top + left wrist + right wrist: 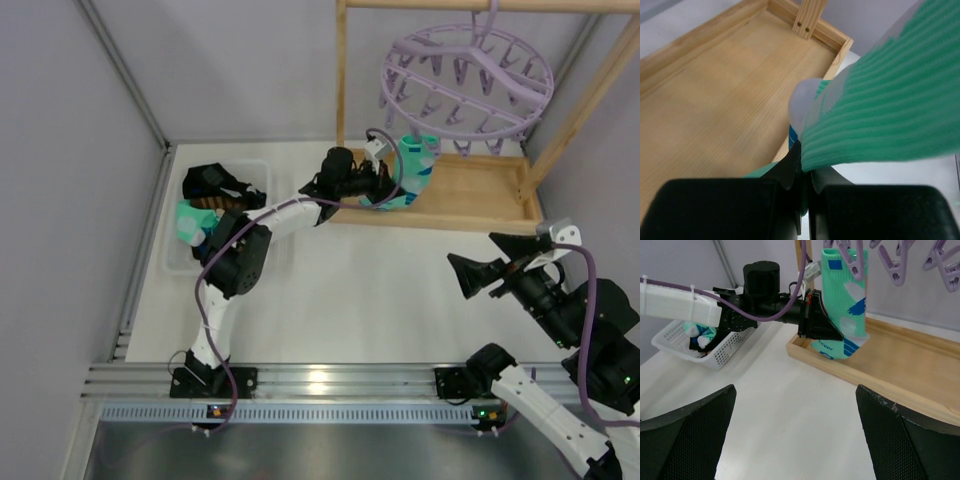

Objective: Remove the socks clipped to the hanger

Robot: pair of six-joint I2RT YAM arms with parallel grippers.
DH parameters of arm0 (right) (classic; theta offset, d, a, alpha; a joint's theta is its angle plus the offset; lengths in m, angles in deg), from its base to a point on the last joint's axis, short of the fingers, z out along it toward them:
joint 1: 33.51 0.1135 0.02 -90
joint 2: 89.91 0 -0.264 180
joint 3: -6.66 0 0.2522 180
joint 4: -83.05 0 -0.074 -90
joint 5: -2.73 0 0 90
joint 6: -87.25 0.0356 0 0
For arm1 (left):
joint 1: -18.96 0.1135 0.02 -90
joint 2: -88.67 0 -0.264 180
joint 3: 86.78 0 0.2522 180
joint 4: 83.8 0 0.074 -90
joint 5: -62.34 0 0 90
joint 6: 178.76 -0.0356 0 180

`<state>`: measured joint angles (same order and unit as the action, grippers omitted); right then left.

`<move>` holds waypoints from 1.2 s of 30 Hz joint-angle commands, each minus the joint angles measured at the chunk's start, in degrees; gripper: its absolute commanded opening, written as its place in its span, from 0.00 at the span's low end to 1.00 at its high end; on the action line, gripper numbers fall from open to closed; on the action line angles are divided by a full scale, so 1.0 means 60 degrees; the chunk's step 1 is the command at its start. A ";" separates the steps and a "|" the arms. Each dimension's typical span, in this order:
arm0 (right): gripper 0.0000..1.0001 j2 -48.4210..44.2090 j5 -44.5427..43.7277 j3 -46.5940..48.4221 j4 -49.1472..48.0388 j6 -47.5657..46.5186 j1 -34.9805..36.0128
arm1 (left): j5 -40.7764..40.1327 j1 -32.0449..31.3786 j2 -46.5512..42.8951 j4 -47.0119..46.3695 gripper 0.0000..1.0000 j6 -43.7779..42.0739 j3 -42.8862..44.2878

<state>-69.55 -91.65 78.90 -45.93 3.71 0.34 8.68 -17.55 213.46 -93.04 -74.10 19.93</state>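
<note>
One mint-green sock (416, 168) with white and blue patches hangs from a clip (858, 264) of the pale-purple round hanger (466, 78). It hangs over the wooden rack's base. My left gripper (386, 188) is shut on the sock's lower part. The left wrist view shows the ribbed green fabric (885, 110) pinched between the black fingers (790, 172). The right wrist view shows the sock (845, 300) still clipped, with the left gripper (819, 329) on its side. My right gripper (464, 277) is open and empty over the table at the right, well apart from the sock.
A white basket (178, 258) at the left holds several removed socks, dark and mint-green (210, 190). The wooden rack's tray base (480, 195) and its posts (341, 70) stand under and beside the hanger. Grey walls close the left and back.
</note>
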 commanded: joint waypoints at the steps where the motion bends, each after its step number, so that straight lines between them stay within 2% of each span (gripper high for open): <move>1: 1.00 0.0093 0.0144 -0.0049 -0.0467 -0.0081 -0.0031 | -0.0518 -0.0125 -0.1608 -0.0692 0.00 0.0062 0.0096; 7: 1.00 0.0122 -0.0177 0.0024 -0.0701 0.0328 -0.0031 | -0.1220 -0.0140 -0.3248 -0.0678 0.00 0.1071 -0.1177; 11: 0.99 0.0473 -0.1114 0.0389 -0.0818 0.0754 -0.0031 | -0.1500 -0.0184 -0.4419 -0.0678 0.00 0.1936 -0.3063; 16: 0.99 0.1732 -0.1086 0.1165 -0.1081 0.1250 -0.0031 | -0.1777 -0.0491 -0.5182 -0.0678 0.00 0.2289 -0.4634; 19: 0.99 0.2523 -0.1218 0.1517 -0.1388 0.1617 -0.0031 | -0.2874 -0.1047 -0.5767 -0.0678 0.00 0.2086 -0.5528; 21: 0.99 0.3152 -0.1116 0.1737 -0.1492 0.1619 -0.0016 | -0.4148 -0.1705 -0.5901 -0.0678 0.00 0.1793 -0.5880; 26: 0.99 0.4587 -0.1012 0.2791 -0.1522 0.1253 -0.0031 | -0.5936 -0.3402 -0.5901 -0.0678 0.00 0.1162 -0.6072; 28: 0.98 0.4882 -0.1318 0.3172 -0.1405 0.1093 -0.0031 | -0.7282 -0.3829 -0.5858 -0.0663 0.00 0.1001 -0.6087; 30: 0.93 0.5277 -0.2138 0.3494 -0.1142 0.1004 -0.0031 | -0.8785 -0.4459 -0.5770 -0.0605 0.00 0.0840 -0.6029; 32: 0.87 0.5671 -0.2796 0.3685 -0.0922 0.0902 -0.0031 | -0.9685 -0.5046 -0.5696 -0.0517 0.00 0.0751 -0.5897; 36: 0.76 0.6434 -0.3005 0.4562 -0.0352 0.0740 -0.0031 | -1.1692 -0.5735 -0.5229 0.0185 0.00 0.0371 -0.5020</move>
<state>-33.27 -105.64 101.13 -50.35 9.46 0.34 -47.97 -49.68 181.02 -94.20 -69.10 -14.69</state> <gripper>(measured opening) 0.773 0.035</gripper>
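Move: The left hand already pinches the lower part of the green sock; it is bound for the open space some 20 cm straight back, roughly 3 cm higher. The sock's clip is about 15 cm above this hand, 2 cm ahead and 3 cm right; the wooden tray's middle is 2 cm ahead, 13 cm right, 12 cm below. From the empty right hand the clip lies roughly 20 cm ahead, 7 cm left, 4 cm up, the hanger's middle 28 cm ahead, 1 cm left, 8 cm up. Left arcs the pinched sock about 20 cm back; right reaches 13 cm forward towards its clip, closing slightly. ##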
